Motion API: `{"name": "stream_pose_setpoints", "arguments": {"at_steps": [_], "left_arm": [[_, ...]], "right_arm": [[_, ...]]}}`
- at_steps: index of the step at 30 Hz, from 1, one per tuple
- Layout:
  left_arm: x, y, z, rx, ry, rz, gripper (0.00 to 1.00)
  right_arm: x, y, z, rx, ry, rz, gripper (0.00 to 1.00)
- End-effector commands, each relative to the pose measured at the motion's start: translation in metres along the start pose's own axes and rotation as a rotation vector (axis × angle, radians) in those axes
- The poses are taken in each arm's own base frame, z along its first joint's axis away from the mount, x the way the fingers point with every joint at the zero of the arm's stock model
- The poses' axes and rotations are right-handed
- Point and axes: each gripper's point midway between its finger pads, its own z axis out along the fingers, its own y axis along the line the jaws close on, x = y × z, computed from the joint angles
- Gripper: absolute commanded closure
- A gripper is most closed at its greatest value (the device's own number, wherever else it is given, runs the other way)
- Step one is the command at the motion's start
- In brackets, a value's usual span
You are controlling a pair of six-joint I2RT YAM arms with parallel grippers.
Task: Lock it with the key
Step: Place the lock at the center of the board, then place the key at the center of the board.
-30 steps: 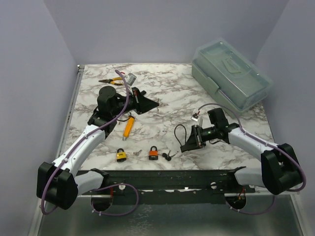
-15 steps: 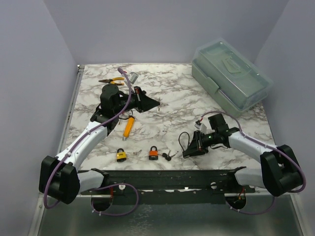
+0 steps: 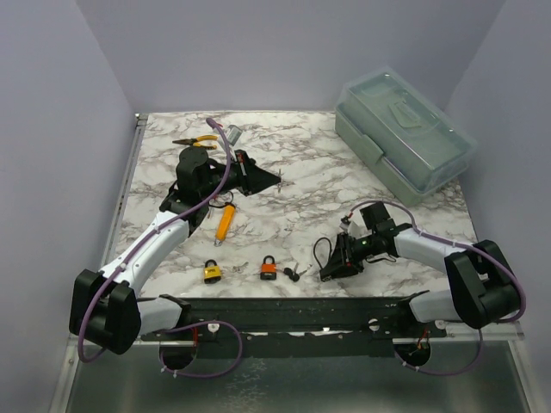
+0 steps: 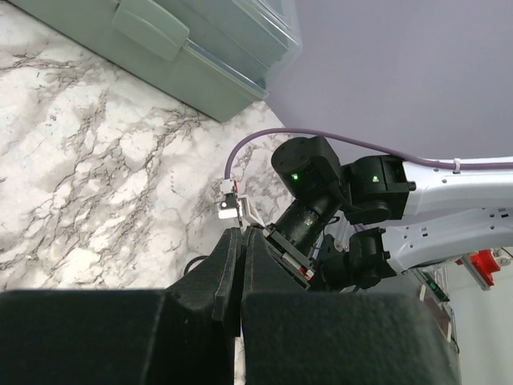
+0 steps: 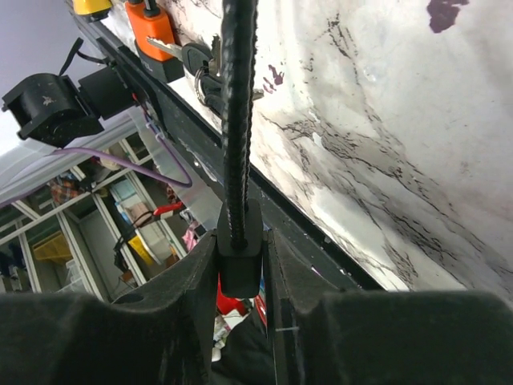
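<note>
An orange padlock (image 3: 269, 268) lies near the table's front edge with a key (image 3: 293, 274) beside it; in the right wrist view the key (image 5: 196, 58) only overlaps the orange padlock (image 5: 148, 28). My right gripper (image 3: 332, 268) is low over the table just right of the key. It is shut on the body of a black cable lock (image 5: 240, 249), whose cable runs back from the fingers and loops at the left (image 3: 318, 249). My left gripper (image 3: 258, 178) hovers over the back left, shut and empty, its fingertips (image 4: 231, 241) pressed together.
A yellow padlock (image 3: 212, 272) lies left of the orange one. An orange-handled tool (image 3: 225, 224) lies mid-left and yellow pliers (image 3: 196, 142) at the back left. A green lidded box (image 3: 403, 133) fills the back right corner. The table's front rail (image 3: 301, 311) is close below the right gripper.
My right gripper has come down and toward the near edge with the cable lock, ending closer to the key. My left arm has shifted slightly back and right.
</note>
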Motion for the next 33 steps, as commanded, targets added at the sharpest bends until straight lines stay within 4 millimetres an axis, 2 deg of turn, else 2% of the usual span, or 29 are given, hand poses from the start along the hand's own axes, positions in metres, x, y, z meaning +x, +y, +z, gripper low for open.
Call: {"name": "stream_pose_setpoints", "arguments": {"at_steps": [1, 7, 13, 14, 16, 20, 24, 29, 33], "left_arm": [[-0.015, -0.006, 0.001, 0.014, -0.04, 0.032, 1.0], [-0.015, -0.006, 0.001, 0.017, -0.04, 0.037, 1.0], [-0.01, -0.009, -0.002, 0.027, -0.029, 0.058, 1.0], [-0.008, -0.009, -0.003, 0.029, -0.025, 0.06, 1.0], [-0.006, -0.009, -0.003, 0.032, -0.017, 0.064, 1.0], [-0.004, -0.008, -0.003, 0.039, -0.004, 0.081, 1.0], [-0.003, -0.011, -0.003, 0.056, 0.009, 0.104, 1.0], [0.001, -0.011, -0.004, 0.063, 0.028, 0.117, 1.0], [0.004, 0.001, 0.003, 0.028, 0.049, 0.041, 1.0]], "right_arm": [[-0.007, -0.001, 0.001, 0.033, -0.022, 0.004, 0.69], [-0.013, -0.005, 0.002, 0.063, -0.037, 0.009, 0.52], [-0.03, -0.007, -0.003, 0.141, -0.094, 0.011, 0.37], [-0.03, -0.006, -0.003, 0.145, -0.096, 0.012, 0.32], [-0.03, -0.007, -0.004, 0.156, -0.095, 0.02, 0.17], [-0.028, -0.003, -0.005, 0.142, -0.068, 0.017, 0.02], [-0.025, 0.007, -0.009, 0.1, -0.059, -0.071, 0.0], [-0.021, 0.042, -0.026, -0.013, -0.112, -0.274, 0.0], [-0.017, 0.072, -0.045, -0.094, -0.19, -0.439, 0.0]]}}
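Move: The black cable lock is still between the right fingertips, its body about 1 cm left of the hand point and 1 cm below it, close over the table. The ringed keys lie some 9 cm to the right hand's left, level with it, 2 cm lower; the orange padlock is about 16 cm left, 1 cm farther out, equally low. From the left hand the cable lock is roughly 17 cm back, 12 cm right and 24 cm below. The black cable lock is let go on the table: the right fingers spread from their narrow grip to fully wide while the hand eases about 3 cm forward and sinks about 1 cm. Clear of the body, the open hand then lifts straight up, about 5 cm and quickening, rolling some 15 degrees. ##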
